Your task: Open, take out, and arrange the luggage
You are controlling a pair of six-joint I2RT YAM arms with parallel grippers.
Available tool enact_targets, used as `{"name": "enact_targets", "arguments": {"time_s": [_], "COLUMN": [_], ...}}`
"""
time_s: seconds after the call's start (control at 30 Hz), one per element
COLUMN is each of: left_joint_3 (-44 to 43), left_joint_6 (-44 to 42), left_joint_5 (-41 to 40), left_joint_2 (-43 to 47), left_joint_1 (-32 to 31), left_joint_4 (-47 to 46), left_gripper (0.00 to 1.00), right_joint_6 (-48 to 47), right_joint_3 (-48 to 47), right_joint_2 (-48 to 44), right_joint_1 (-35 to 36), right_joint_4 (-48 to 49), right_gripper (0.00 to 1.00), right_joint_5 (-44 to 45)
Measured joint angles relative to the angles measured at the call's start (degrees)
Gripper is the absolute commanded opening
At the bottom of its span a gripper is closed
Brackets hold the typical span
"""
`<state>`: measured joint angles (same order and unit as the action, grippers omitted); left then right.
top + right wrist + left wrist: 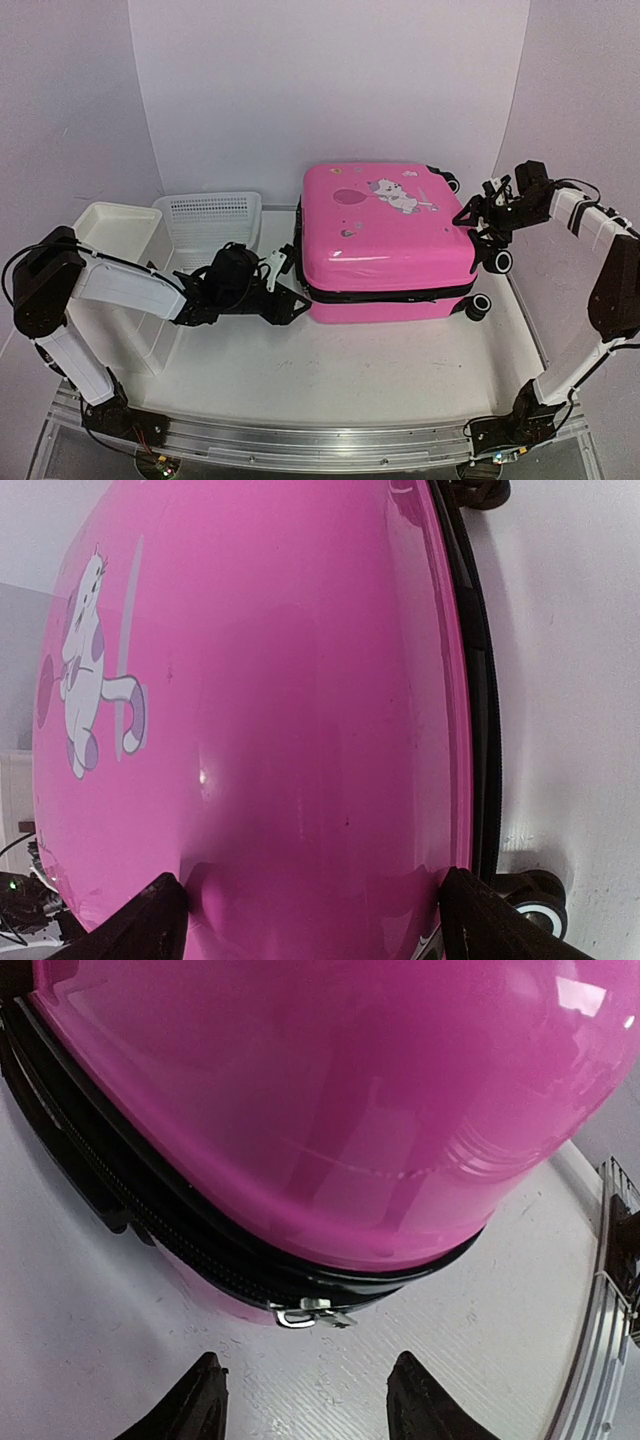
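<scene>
The pink luggage [390, 235] lies flat and closed in the middle of the table, cartoon sticker [392, 195] facing up and wheels [500, 261] to the right. My left gripper [293, 280] is open and empty at its left front corner. In the left wrist view the silver zipper pull [312, 1312] hangs from the black zipper [150, 1222], just ahead of the gap in my left gripper [305, 1400]. My right gripper [470, 228] is open at the luggage's right end. In the right wrist view its fingertips [160, 920] spread wide over the pink shell [300, 730], holding nothing.
A white mesh basket [213, 222] and a white bin [115, 230] stand left of the luggage, behind my left arm. A wheel [535, 905] shows beside my right fingertip. The table's metal front rail [600, 1310] runs along the near edge.
</scene>
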<state>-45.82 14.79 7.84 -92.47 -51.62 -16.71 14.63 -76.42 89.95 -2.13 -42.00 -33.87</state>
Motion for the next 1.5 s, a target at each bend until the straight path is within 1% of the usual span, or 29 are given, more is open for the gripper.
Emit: {"name": "enact_targets", "arguments": {"time_s": [0.1, 0.2, 0.27, 0.37, 0.4, 0.53, 0.63, 0.77, 0.9, 1.03, 1.13, 1.3, 1.5], "left_joint_3": [0.3, 0.3, 0.2, 0.2, 0.2, 0.1, 0.1, 0.1, 0.1, 0.1, -0.2, -0.3, -0.3], "left_joint_6": [-1.9, -3.5, -4.4, -5.1, -5.2, -4.8, -4.4, -4.1, -3.6, -2.8, -2.4, -2.3, -2.8], "left_joint_5": [0.1, 0.7, 1.4, 2.4, 2.5, 2.4, 2.4, 2.3, 2.8, 3.3, 3.6, 4.0, 4.1], "left_joint_2": [-1.0, -2.3, -3.4, -4.7, -4.9, -5.6, -5.6, -5.6, -5.9, -6.6, -7.3, -7.4, -7.3], "left_joint_1": [0.3, 0.7, 0.9, 1.2, 1.2, 1.4, 1.5, 1.6, 1.7, 1.7, 1.7, 1.7, 1.7], "left_joint_4": [-2.1, -4.3, -5.4, -6.4, -6.8, -8.1, -9.3, -9.9, -9.9, -9.6, -9.6, -9.0, -8.7], "left_gripper": [0.57, 0.54, 0.51, 0.39, 0.39, 0.45, 0.45, 0.39, 0.24, 0.16, 0.08, 0.0, 0.0], "right_joint_6": [0.0, 0.0, 0.0, 0.0, 0.0, 0.0, 0.0, 0.0, 0.0, 0.0, 0.0, 0.0, 0.0], "right_joint_3": [0.0, 0.0, 0.0, 0.0, 0.0, 0.0, 0.0, 0.1, 0.1, 0.3, 0.3, 0.5, 0.6], "right_joint_2": [0.0, 0.0, 0.0, 0.0, 0.0, 0.0, -0.1, -0.2, -0.2, -0.3, -0.3, -0.4, -0.5], "right_joint_1": [0.0, 0.0, 0.0, 0.0, 0.0, 0.0, 0.0, 0.0, 0.0, 0.0, 0.0, 0.0, 0.0], "right_joint_4": [0.0, 0.0, 0.0, 0.0, 0.0, 0.0, 0.0, 0.0, 0.0, 0.2, 0.3, 0.4, 0.5], "right_gripper": [0.87, 0.87, 0.87, 0.87, 0.87, 0.87, 0.87, 0.87, 0.87, 0.87, 0.87, 0.86, 0.86], "right_joint_5": [0.0, 0.0, 0.0, 0.0, 0.0, 0.0, 0.0, 0.0, 0.0, 0.0, 0.0, 0.0, 0.0]}}
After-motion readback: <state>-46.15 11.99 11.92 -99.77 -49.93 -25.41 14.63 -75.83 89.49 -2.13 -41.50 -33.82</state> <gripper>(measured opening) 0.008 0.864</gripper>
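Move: The zipper pull on the pink suitcase's near-left corner hangs just past the left fingertips, about 2 cm ahead, 3 cm right and 2 cm lower. The suitcase's middle lies some 12 cm ahead and 18 cm right of this hand; the white basket stands roughly 15 cm ahead and 20 cm left. From the right hand, resting against the suitcase's far-right side, the pull is about 31 cm left, 12 cm back and 11 cm lower. The left hand eases about 3 cm down, right and forward to the zipper pull, its half-open fingers closing fully. ##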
